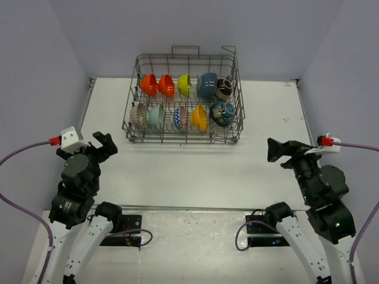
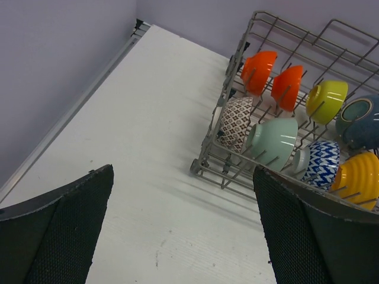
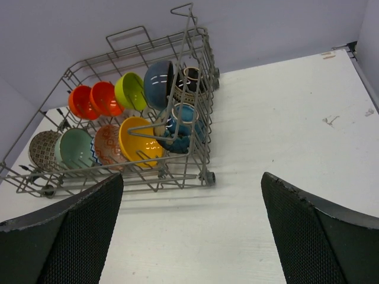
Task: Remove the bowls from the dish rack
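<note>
The grey wire dish rack (image 1: 236, 89) stands at the back middle of the white table, and several bowls stand on edge in its two rows. The back row runs from an orange bowl (image 1: 148, 84) to a black-and-cream bowl (image 1: 224, 89). In the front row are a mint bowl (image 1: 156, 116), a yellow bowl (image 1: 199, 117) and a dark teal bowl (image 1: 222, 113). My left gripper (image 1: 104, 142) hangs open near the table's left side, well short of the rack (image 2: 208, 148). My right gripper (image 1: 276, 150) is open at the right, also apart from the rack (image 3: 204, 71). Both hold nothing.
Purple-grey walls close the table at the back and both sides. Bare white tabletop (image 1: 189, 171) lies between the rack and the arm bases. A metal strip (image 2: 71, 112) runs along the table's left edge.
</note>
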You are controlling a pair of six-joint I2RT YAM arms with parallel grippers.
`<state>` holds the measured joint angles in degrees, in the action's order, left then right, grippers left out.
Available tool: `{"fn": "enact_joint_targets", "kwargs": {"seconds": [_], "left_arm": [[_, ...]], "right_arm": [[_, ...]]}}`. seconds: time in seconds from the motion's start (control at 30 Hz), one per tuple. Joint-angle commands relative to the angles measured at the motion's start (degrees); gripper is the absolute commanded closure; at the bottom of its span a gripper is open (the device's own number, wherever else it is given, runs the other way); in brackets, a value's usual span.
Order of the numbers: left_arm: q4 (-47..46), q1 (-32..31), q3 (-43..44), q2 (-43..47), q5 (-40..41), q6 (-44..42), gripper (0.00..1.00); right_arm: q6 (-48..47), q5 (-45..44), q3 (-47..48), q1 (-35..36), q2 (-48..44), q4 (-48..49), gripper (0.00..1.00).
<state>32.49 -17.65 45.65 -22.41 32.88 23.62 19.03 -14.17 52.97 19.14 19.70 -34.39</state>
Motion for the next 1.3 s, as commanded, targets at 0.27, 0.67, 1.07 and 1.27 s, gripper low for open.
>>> {"fn": "enact_joint_targets", "kwargs": {"seconds": [0.27,0.67,1.07,1.27], "left_arm": [[0.1,0.4,1.8,1.4,0.9,1.3,0.0],[-1.6,0.9,0.8,-0.7,-1.1,0.3,0.0],[-2.5,2.4,0.2,-1.1,-3.4,-0.3,0.0],[-3.0,2.4,0.0,-1.9,-3.9,-0.7,0.0]], "right_arm": [[0.8,5.3,2.4,0.4,0.5,0.9,0.01],[4.5,10.5,4.7,0.3,3.7,3.2,0.01],[15.2,45.5,9.7,0.4,23.3,28.2,0.01],[7.1,28.5,27.8,6.9,46.9,10.9,0.01]]}}
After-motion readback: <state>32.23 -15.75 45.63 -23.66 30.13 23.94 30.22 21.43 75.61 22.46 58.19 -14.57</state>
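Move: The blue flowered bowl at the rack's front right corner lies about 28 cm ahead of the right gripper, 16 cm to its left and 26 cm below. The dark bowl stands some 12 cm farther out behind it, about 15 cm left of the gripper. The yellow bowl is roughly 26 cm ahead and 25 cm left, the large blue bowl 40 cm ahead and 22 cm left. From the left gripper the flowered bowl is 26 cm ahead, 42 cm right and 21 cm below. Lift the right gripper some 12 cm while swinging it left, about 17 cm in all, turning it about 40 degrees counter-clockwise. Start slowly, then speed up, and once high drive it forward some 10 cm towards the right end of the rack, beginning to sink. Keep the fingers wide open and touch nothing. ##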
